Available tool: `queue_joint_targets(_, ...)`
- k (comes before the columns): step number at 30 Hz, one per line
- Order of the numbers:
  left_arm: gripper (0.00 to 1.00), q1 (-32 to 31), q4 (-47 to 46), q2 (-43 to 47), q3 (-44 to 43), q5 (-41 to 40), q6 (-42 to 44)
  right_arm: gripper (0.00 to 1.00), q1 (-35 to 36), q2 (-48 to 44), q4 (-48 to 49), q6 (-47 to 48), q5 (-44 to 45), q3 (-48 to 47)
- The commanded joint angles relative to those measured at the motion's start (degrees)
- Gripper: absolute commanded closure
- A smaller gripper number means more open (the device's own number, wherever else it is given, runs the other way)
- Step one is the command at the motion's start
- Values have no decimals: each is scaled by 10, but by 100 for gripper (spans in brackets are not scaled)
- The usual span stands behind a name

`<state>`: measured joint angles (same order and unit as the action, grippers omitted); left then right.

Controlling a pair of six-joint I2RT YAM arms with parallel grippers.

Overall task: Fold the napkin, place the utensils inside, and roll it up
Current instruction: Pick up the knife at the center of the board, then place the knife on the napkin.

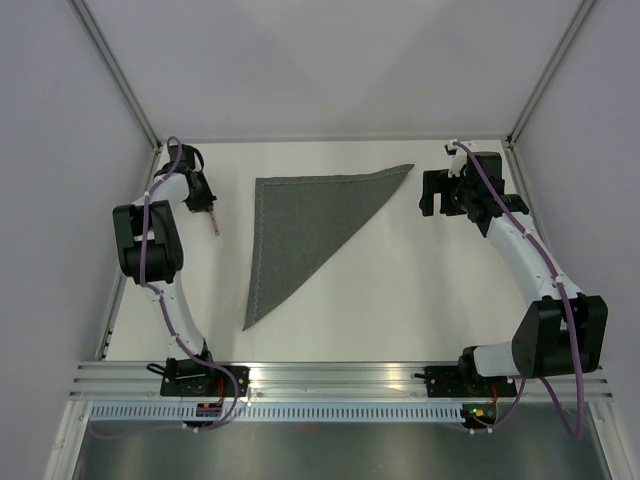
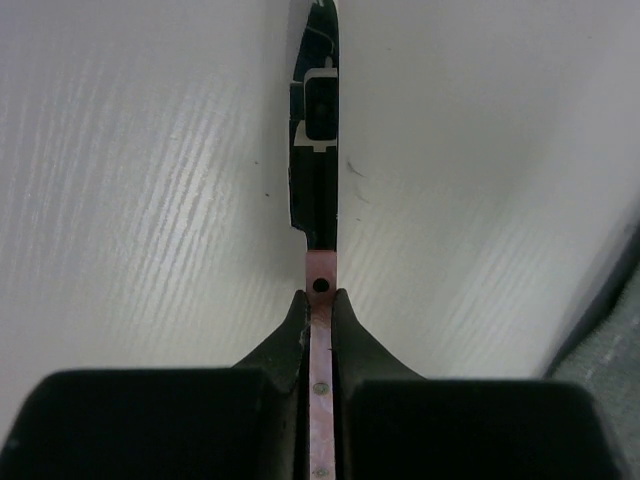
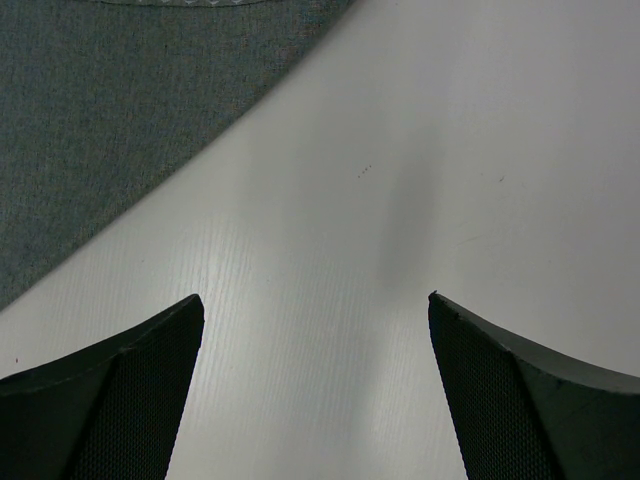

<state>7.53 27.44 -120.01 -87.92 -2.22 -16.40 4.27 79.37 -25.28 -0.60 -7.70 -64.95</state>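
Note:
The napkin (image 1: 300,225) is a dark grey cloth lying folded into a triangle mid-table; one edge shows in the left wrist view (image 2: 612,345), and it fills a corner of the right wrist view (image 3: 110,120). My left gripper (image 1: 207,206) (image 2: 320,296) hovers left of the napkin, shut on a utensil (image 2: 320,270) with a pink riveted handle (image 1: 214,224). A dark shiny part (image 2: 316,150) extends past the handle's holed end. To the right of the napkin's far corner, my right gripper (image 1: 430,194) (image 3: 315,296) is open over bare table, holding nothing.
White walls with metal corner posts (image 1: 125,85) close in the table on three sides. The arm bases sit on a rail (image 1: 330,378) at the near edge. No other utensils show in any view.

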Motion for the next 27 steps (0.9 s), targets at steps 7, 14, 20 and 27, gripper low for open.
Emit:
queue_joint_targets(7, 98, -34, -23, 152, 5, 176, 85, 2, 2, -13, -1, 2, 5, 3)
queue_joint_targets(14, 98, -167, -14, 187, 27, 258, 189, 2, 2, -12, 1, 1, 2, 8)
queue_joint_targets(20, 98, -262, -1, 173, 37, 301, 221, 2, 2, -10, 3, 2, 2, 11)
queue_joint_targets(27, 98, -344, 6, 109, 15, 289, 233, 2, 2, -5, 6, 1, 6, 11)
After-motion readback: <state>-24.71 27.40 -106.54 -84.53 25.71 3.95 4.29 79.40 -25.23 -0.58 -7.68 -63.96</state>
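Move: The left gripper already holds the knife by its handle, almost at board level. The middle of the folded napkin lies about 30 cm to its right and 7 cm back. The napkin's far-left corner is some 14 cm right and 9 cm ahead, its near-left corner about 14 cm right and 40 cm back. From the idle right gripper, the napkin's middle is about 34 cm left, 2 cm ahead and 16 cm below. Keep the left fingers shut on the knife's handle and lift it off the board, rising about 14 cm, then swing some 32 cm right, across the napkin's left edge to above its middle, drawing back about 9 cm. Turn the hand roughly 65 degrees clockwise on the way and begin sinking towards the napkin at the end. ##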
